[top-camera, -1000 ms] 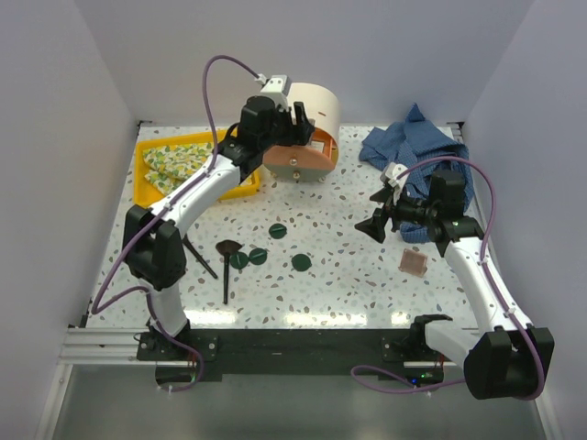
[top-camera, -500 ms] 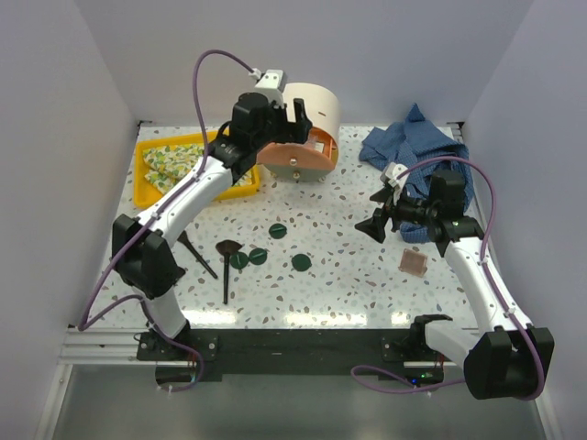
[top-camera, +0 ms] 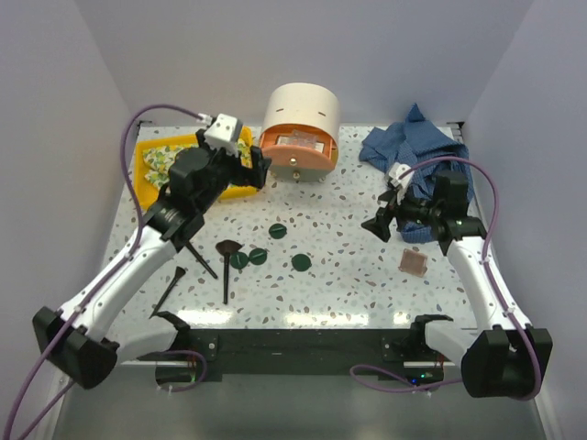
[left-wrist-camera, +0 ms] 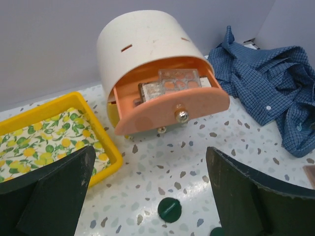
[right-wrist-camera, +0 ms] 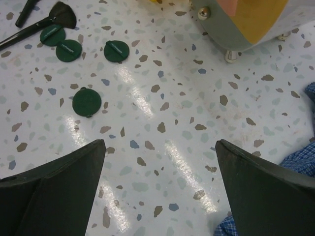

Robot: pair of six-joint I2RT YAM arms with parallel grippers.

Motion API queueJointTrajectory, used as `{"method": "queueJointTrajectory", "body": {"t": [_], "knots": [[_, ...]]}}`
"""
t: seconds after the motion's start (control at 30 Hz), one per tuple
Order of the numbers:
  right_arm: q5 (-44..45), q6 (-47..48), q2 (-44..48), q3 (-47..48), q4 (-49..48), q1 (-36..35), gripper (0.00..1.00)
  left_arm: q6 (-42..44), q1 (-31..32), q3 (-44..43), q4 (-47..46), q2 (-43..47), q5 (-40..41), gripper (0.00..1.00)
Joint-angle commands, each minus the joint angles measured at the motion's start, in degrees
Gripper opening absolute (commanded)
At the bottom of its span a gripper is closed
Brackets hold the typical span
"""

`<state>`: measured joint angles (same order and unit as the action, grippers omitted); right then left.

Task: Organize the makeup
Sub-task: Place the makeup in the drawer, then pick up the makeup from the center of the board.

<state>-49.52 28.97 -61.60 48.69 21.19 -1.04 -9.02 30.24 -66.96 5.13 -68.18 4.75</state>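
A cream and orange drawer box (top-camera: 298, 137) stands at the back with its drawer (left-wrist-camera: 172, 105) pulled out, and pink-brown palettes (left-wrist-camera: 179, 81) lie inside it. One more palette (top-camera: 415, 263) lies on the table at the right. Several dark green discs (top-camera: 278, 230) (right-wrist-camera: 87, 102) sit mid-table beside a fan brush (top-camera: 226, 266) (right-wrist-camera: 59, 14). Two thin brushes (top-camera: 197, 257) lie to the left. My left gripper (top-camera: 257, 170) (left-wrist-camera: 150, 162) hangs open and empty in front of the drawer, above a disc (left-wrist-camera: 170, 210). Above bare table right of the discs, my right gripper (top-camera: 379, 211) (right-wrist-camera: 160, 147) is open and empty.
A yellow tray (top-camera: 147, 194) (left-wrist-camera: 93, 137) holding a leaf-patterned cloth sits at the back left. A crumpled blue checked cloth (top-camera: 417, 147) (left-wrist-camera: 266, 83) lies at the back right, close behind my right gripper.
My left arm has drawn back from over the drawer, up and to the left, and its jaws have spread wide. The right arm has hardly moved.
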Motion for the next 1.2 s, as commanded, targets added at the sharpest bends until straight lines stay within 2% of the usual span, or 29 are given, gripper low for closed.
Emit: {"method": "queueJointTrajectory", "body": {"t": [0.0,0.1,0.23,0.4,0.73,1.0,1.17], "knots": [[3.8,7.4,-2.8,6.1,10.0,0.4,0.99,5.5,-0.9,11.7,-1.4,9.9,2.4,1.00],[7.1,15.6,-7.0,10.3,22.1,0.3,0.99,6.5,-1.0,19.1,-0.6,15.5,3.4,1.00],[15.6,21.5,-8.4,10.3,28.7,0.2,0.99,8.1,-1.0,26.1,-0.3,19.9,4.4,1.00],[24.5,24.7,-6.4,6.6,30.9,0.3,0.99,10.8,-1.0,26.2,1.5,21.2,6.0,1.00],[32.9,28.7,-5.4,2.6,32.9,0.3,0.99,10.3,-1.0,26.0,2.1,21.0,3.4,1.00],[39.6,30.1,-8.2,0.9,32.9,0.3,0.99,10.2,-1.0,26.0,2.3,22.0,3.2,1.00],[44.6,31.6,-13.1,-1.5,30.1,0.4,0.99,10.2,-1.0,26.1,2.3,22.6,3.2,1.00]]}}
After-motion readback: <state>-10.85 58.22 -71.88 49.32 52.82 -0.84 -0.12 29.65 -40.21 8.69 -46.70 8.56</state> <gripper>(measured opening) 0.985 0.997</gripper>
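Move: The brown makeup palette still on the table lies some 12 cm to the right of the right hand, about 5 cm back and 20 cm below it. The blue cloth's middle is about 19 cm ahead of that hand and 14 cm to its right. The nearest green compact is roughly 16 cm to its left and 5 cm back. From the left hand, the brown palette is about 38 cm right, 11 cm back and 34 cm below. Towards the brown palette the open right hand swings down and to the right, about 13 cm each way, and some 6 cm back, its fingers tipping from left-forward to nearly straight down, stopping short of contact. The empty left hand backs off from the drawer, mainly sinking and also drawing back and left, then all but stops, wide open. ##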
